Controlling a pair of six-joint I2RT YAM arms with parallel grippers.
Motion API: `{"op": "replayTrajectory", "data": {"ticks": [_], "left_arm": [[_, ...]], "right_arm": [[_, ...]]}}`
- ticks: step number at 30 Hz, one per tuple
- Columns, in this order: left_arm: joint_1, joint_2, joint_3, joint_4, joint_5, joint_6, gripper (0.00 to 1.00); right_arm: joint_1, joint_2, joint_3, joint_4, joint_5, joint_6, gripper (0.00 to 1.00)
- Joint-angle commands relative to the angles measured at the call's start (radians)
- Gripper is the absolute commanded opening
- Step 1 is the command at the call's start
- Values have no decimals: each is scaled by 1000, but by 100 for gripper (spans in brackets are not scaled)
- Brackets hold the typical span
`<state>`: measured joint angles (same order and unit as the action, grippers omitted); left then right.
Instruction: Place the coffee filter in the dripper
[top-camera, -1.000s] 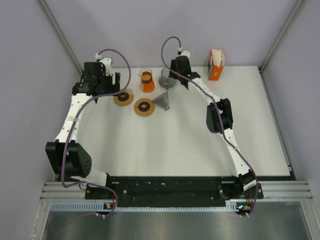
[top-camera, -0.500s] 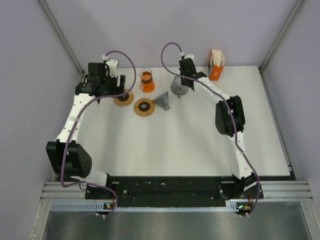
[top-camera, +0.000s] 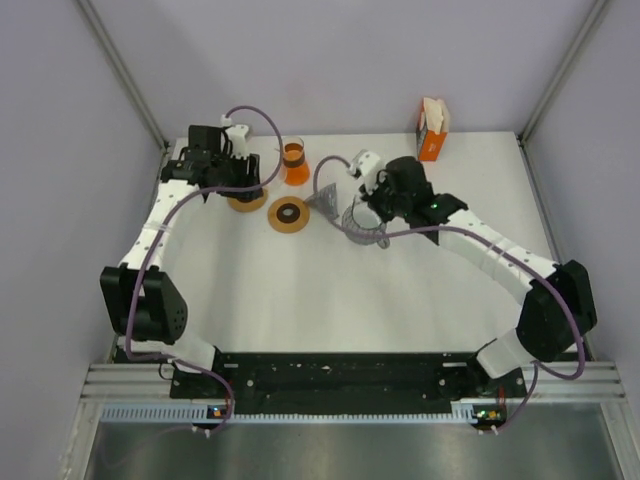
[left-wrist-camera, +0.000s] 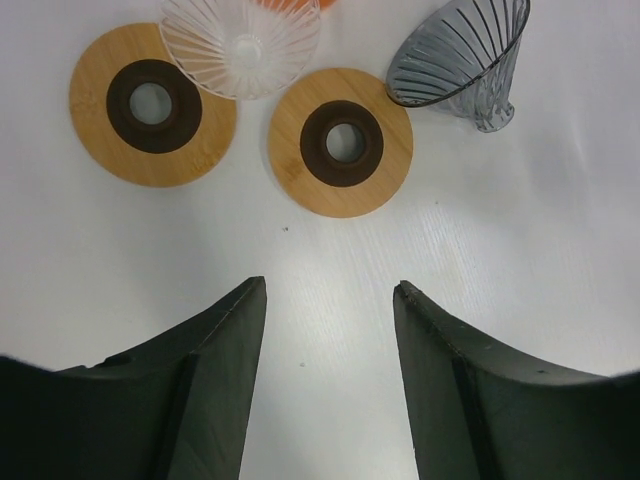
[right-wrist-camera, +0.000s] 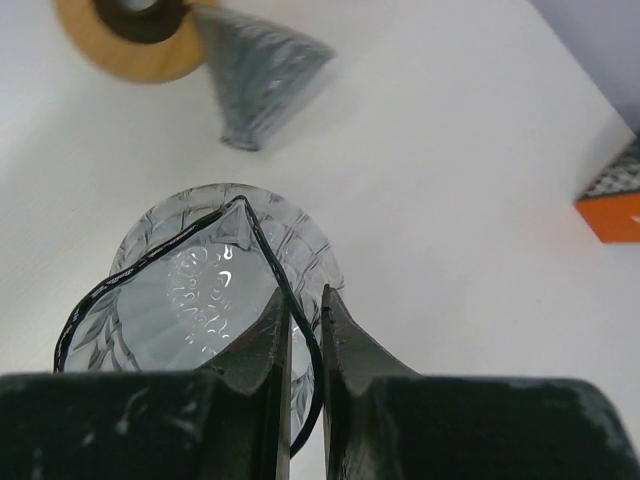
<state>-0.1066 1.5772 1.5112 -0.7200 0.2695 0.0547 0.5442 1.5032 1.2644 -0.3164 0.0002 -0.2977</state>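
Observation:
A grey ribbed dripper (top-camera: 325, 200) lies on its side next to a wooden ring (top-camera: 288, 215); the left wrist view also shows this dripper (left-wrist-camera: 460, 60). A clear dripper (left-wrist-camera: 240, 40) stands at the back, beside an orange vessel (top-camera: 293, 162). Pale coffee filter paper (top-camera: 433, 108) sticks out of an orange box (top-camera: 432, 140) at the back right. My right gripper (right-wrist-camera: 305, 295) is shut on the black-banded rim of a patterned glass server (right-wrist-camera: 190, 300), right of the grey dripper. My left gripper (left-wrist-camera: 330, 290) hangs open above the table near the rings.
A second wooden ring (left-wrist-camera: 152, 105) lies left of the first ring (left-wrist-camera: 341, 142). The orange box (right-wrist-camera: 615, 205) stands close to the back wall. Grey walls close in the table's back and sides.
My right gripper shut on the glass server at the back and carried it forward and right, past the grey dripper. The left gripper shifted right and its jaws narrowed.

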Motion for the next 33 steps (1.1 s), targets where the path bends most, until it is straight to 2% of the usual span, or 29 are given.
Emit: {"op": "replayTrajectory", "data": {"ticks": [1,7,12,16,21,22,26,33], "left_arm": [[-31,49,3,14,48,-39,59],[-76,125,11,40,-97,-33,59],[-145,230,59,54,-217,13,58],[-188,346,133,54,-320,53,50],[-197,481,274,8,-423,43,39],[-199,501,296,1,-423,40,36],[-212,544,317,8,-395,45,33],[-234,593,311,-6,-409,63,33]], "right_arm": [[152,3,-100,77,-100,-164,0],[312,116,-94,73,-62,-262,0],[330,206,-43,-9,-88,-274,0],[338,207,-46,5,-97,-279,0],[352,181,-36,-10,-92,-256,39],[353,163,-34,-12,-97,-247,43],[352,63,-48,14,-155,-213,50],[352,-113,-114,68,-180,-172,57]]}}
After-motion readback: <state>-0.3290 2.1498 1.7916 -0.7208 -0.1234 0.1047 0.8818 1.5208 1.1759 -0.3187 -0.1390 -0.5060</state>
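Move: The near wooden disc with the dark collar lies about 9 cm ahead of the left hand, 7 cm to its right and 20 cm below. From that hand the other disc is roughly 16 cm ahead and 7 cm left, the clear cone 20 cm ahead and 1 cm right, the grey cone 14 cm ahead and 19 cm right. The right hand, gripping the glass carafe's rim, has its bare set-down spot 15 cm back, 12 cm left and 21 cm below; from it the grey cone is 14 cm ahead, 16 cm left, and the near disc 9 cm ahead, 28 cm left. The carafe, still pinched at its rim, is carried down, back and left by the right hand, about 12 cm lower and turned some 30 degrees counter-clockwise; the fingers then open and rise 8 cm clear. Meanwhile the left hand sinks about 15 cm to just over the near disc's collar, also going forward and somewhat right, its fingers tipping steeper and narrowing to a small gap. ##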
